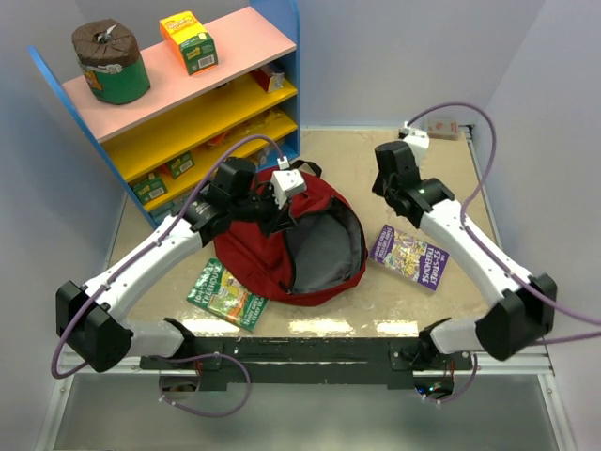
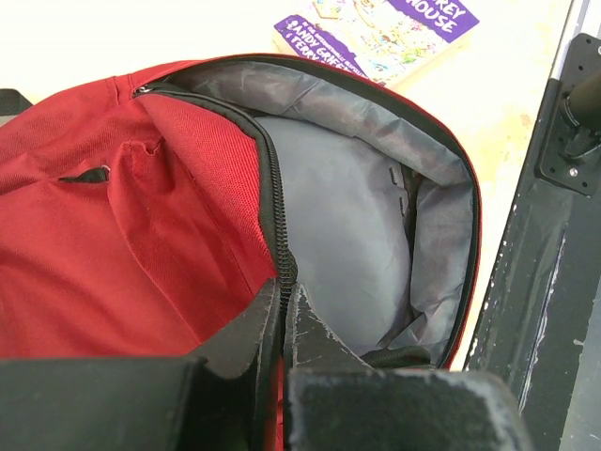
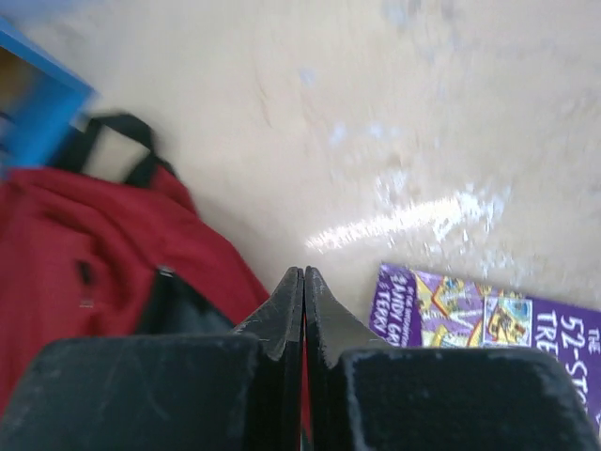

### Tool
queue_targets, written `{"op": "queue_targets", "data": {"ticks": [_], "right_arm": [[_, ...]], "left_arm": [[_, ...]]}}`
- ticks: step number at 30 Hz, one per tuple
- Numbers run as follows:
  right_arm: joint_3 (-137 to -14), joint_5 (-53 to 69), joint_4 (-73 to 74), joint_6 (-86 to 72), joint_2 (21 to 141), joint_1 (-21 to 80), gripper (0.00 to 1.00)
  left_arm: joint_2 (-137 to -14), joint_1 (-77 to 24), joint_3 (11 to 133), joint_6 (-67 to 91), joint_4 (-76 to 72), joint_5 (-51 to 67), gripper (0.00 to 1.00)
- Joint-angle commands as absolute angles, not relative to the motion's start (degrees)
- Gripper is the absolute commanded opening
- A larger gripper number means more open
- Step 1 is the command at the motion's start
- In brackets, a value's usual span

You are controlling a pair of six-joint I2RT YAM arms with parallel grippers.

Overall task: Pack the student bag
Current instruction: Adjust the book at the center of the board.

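Observation:
The student bag is a dark-red backpack lying in the middle of the table, its main compartment unzipped and the grey lining showing. My left gripper is shut on the bag's zipper edge and holds the red flap up; from above it sits over the bag's top. My right gripper is shut with nothing in it, hovering over bare table between the bag and a purple book. In the top view that gripper is right of the bag.
The purple book lies flat right of the bag, and a green book lies at its near left. A blue shelf unit stands at the back left with a green tin and an orange carton on top.

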State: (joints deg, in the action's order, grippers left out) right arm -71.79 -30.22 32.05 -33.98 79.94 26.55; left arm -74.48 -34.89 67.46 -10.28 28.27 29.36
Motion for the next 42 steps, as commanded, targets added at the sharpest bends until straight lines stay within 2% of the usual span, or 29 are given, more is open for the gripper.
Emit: {"op": "queue_targets", "data": {"ticks": [1, 5, 6, 8, 9, 10, 12, 15, 18, 21, 27, 33, 42], "right_arm": [[-75.9, -40.1, 33.4, -32.1, 73.9, 32.1, 0.00], [-74.0, -40.3, 41.5, -37.6, 76.3, 32.8, 0.00], [-72.9, -39.1, 42.1, -39.2, 77.4, 32.6, 0.25], [-68.3, -33.1, 41.2, -43.6, 76.8, 31.4, 0.58], [-66.5, -30.3, 40.8, -45.5, 76.0, 30.7, 0.81], [-62.9, -28.1, 40.5, -47.5, 73.8, 28.5, 0.91], [-59.6, -25.4, 41.2, -54.3, 71.6, 26.6, 0.99], [-55.3, -30.6, 44.5, -63.0, 69.3, 22.8, 0.99], [-55.9, -33.3, 45.6, -63.8, 72.9, 18.9, 0.99], [-56.3, -33.3, 45.4, -63.5, 76.2, 15.3, 0.99], [-47.8, -27.4, 37.9, -63.6, 77.3, 7.1, 0.99], [-53.9, -29.5, 36.0, -61.5, 83.8, 1.4, 0.99], [-59.1, -26.5, 35.6, -60.6, 98.7, 1.7, 0.98]], "left_arm": [[-72.0, -35.0, 66.9, -10.6, 26.0, 30.0, 0.01], [-71.7, -35.0, 66.6, -10.7, 25.9, 30.1, 0.01], [-71.5, -35.0, 66.7, -10.6, 25.9, 29.8, 0.01], [-71.2, -35.0, 67.0, -10.8, 26.1, 29.8, 0.01], [-71.1, -35.0, 67.0, -11.0, 26.2, 29.7, 0.01], [-70.9, -35.0, 66.8, -11.2, 26.5, 29.8, 0.01], [-70.5, -34.9, 66.6, -11.8, 26.9, 30.2, 0.01], [-70.0, -34.9, 66.3, -12.2, 27.0, 30.6, 0.01], [-69.7, -34.9, 65.9, -12.2, 26.8, 31.0, 0.01], [-69.5, -35.1, 66.0, -11.8, 26.8, 31.2, 0.02], [-70.2, -35.2, 66.9, -12.5, 26.7, 31.7, 0.02], [-70.6, -35.9, 67.7, -13.3, 27.2, 31.8, 0.03], [-70.3, -35.9, 67.9, -13.9, 27.7, 32.3, 0.03]]}}
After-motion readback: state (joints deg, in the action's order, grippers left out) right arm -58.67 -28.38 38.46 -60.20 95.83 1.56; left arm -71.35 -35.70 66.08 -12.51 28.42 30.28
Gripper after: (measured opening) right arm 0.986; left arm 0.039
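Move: The purple book lies about 11 cm back of the right hand, 8 cm to its right and 20 cm below. The red backpack is roughly 24 cm to this hand's left, 6 cm back and 15 cm lower; the small box stands near the far wall, some 27 cm ahead and 17 cm right. From the left hand, shut on the backpack's zipped edge, the purple book is about 38 cm right, about level and 21 cm below. Right hand rises 7 cm, opens wide, then sinks some 25 cm, going right and turning clockwise, over the purple book's far-right end. ##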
